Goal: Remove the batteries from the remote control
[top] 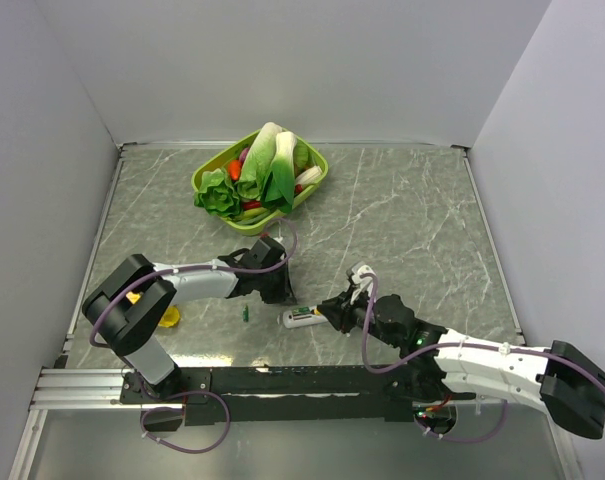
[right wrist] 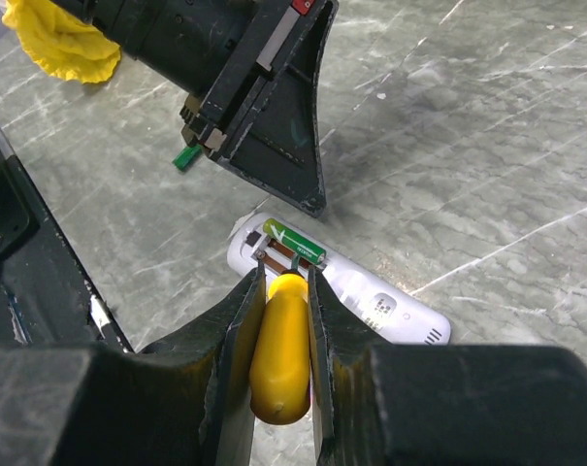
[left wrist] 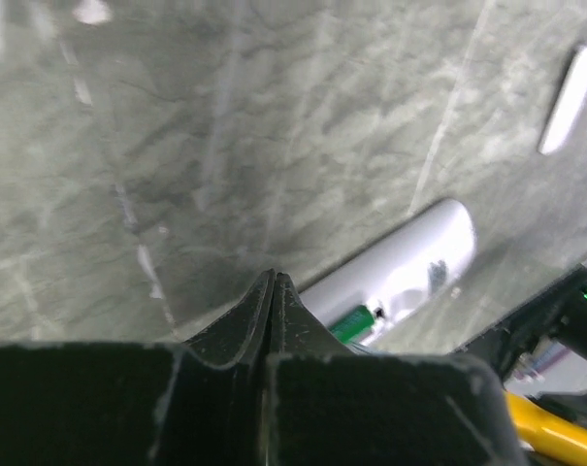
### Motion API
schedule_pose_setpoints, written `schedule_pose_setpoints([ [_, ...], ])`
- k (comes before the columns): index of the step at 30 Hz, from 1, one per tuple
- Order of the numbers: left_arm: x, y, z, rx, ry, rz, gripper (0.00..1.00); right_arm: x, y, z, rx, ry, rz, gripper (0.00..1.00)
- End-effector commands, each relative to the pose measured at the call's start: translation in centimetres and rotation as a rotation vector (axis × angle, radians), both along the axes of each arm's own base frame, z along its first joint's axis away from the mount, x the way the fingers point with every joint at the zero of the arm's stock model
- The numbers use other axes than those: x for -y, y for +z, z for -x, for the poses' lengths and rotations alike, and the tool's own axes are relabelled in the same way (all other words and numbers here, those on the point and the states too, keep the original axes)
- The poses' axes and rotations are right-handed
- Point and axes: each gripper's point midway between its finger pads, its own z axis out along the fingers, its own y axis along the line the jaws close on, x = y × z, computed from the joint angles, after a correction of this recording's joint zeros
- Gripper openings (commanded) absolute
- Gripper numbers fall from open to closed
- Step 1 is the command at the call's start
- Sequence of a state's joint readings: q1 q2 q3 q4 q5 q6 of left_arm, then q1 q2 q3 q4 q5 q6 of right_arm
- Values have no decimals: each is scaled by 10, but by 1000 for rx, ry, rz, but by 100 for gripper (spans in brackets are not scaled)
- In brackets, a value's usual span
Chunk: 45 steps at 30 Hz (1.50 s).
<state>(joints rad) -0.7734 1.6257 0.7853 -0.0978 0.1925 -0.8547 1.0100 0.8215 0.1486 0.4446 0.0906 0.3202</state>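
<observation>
The white remote control (top: 302,317) (right wrist: 390,306) lies on the marble table with its battery bay facing up. One green battery (right wrist: 295,243) (left wrist: 351,323) sits in the bay. Another battery (top: 245,313) (right wrist: 184,157) lies loose on the table to the left. My right gripper (right wrist: 285,272) (top: 328,310) is shut on a yellow-handled screwdriver (right wrist: 281,349), whose tip is in the bay beside the seated battery. My left gripper (left wrist: 273,280) (top: 282,297) (right wrist: 312,202) hangs just beyond the remote's bay end, shut with nothing between its fingers.
A green basket (top: 316,160) of toy vegetables stands at the back centre. A yellow object (top: 170,318) (right wrist: 60,39) lies near the left arm's base. A small white strip (left wrist: 572,97) lies past the remote. Grey walls close in the table on three sides.
</observation>
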Motion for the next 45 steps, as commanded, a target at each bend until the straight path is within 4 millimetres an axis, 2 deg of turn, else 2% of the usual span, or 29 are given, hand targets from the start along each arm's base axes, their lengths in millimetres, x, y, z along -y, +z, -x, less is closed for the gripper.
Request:
schedule_pose_setpoints([
  [1,-8,14,-12,67,40,-38,7,-9,27,-11,62,-20,-46,0],
  [4,-12,22,-20,95,61,-45,16,-11,30,-12,64,-19,-56,0],
  [10,-12,35,-31,132,79,-52,24,-14,38,-15,75,-21,-63,0],
  [18,-10,48,-36,159,76,-38,25,-12,51,-18,100,-26,-32,0],
  [23,-7,52,-39,165,73,-32,25,-13,53,-17,97,-18,-21,0],
  [28,-5,52,-43,165,58,-12,27,-2,53,-26,98,-95,-9,0],
  [31,-9,59,-68,246,81,-38,32,3,60,-35,118,-145,12,0],
  [33,-7,74,-96,359,110,-69,33,5,65,-38,125,-168,8,0],
  [34,-8,67,-106,384,104,-110,33,6,66,-38,125,-169,0,0],
  [35,-3,78,-120,425,116,-106,33,7,69,-37,129,-173,-18,0],
  [36,2,78,-126,435,105,-102,33,8,69,-36,130,-172,-26,0],
  [37,8,67,-133,440,80,-118,33,9,69,-34,130,-170,-34,0],
  [38,18,75,-142,466,67,-105,32,12,71,-32,134,-170,-42,0],
  [40,26,62,-158,483,49,-158,32,16,71,-29,135,-166,-45,0],
  [41,26,57,-164,485,52,-185,32,19,77,-28,147,-170,-62,0],
  [42,24,51,-171,490,61,-222,32,23,74,-26,146,-169,-47,0],
  [44,24,33,-185,478,59,-302,32,28,84,-24,168,-173,-72,0],
  [45,20,14,-190,455,63,-351,31,31,83,-22,167,-170,-64,0],
])
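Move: The green battery still in the open remote is my aim: some 3 cm back and 2 cm right of my shut left fingertips, about 1 cm lower. The remote's middle lies 4 cm back and 5 cm right of those tips; the loose battery is 11 cm left, 3 cm back; the vegetable bowl is some 30 cm ahead, 8 cm left. From my right hand the remote's battery is about 6 cm left, 2 cm ahead and 6 cm lower. My right hand keeps its grip on the screwdriver and lifts it about 6 cm, up off the remote's battery slot and slightly forward, turning a little clockwise. My left hand edges left, opens its fingers about a third, creeps up and forward, then darts forward, some 15 cm in all and 5 cm higher, fingertips swinging forward about 25 degrees, after the battery near the bowl. ##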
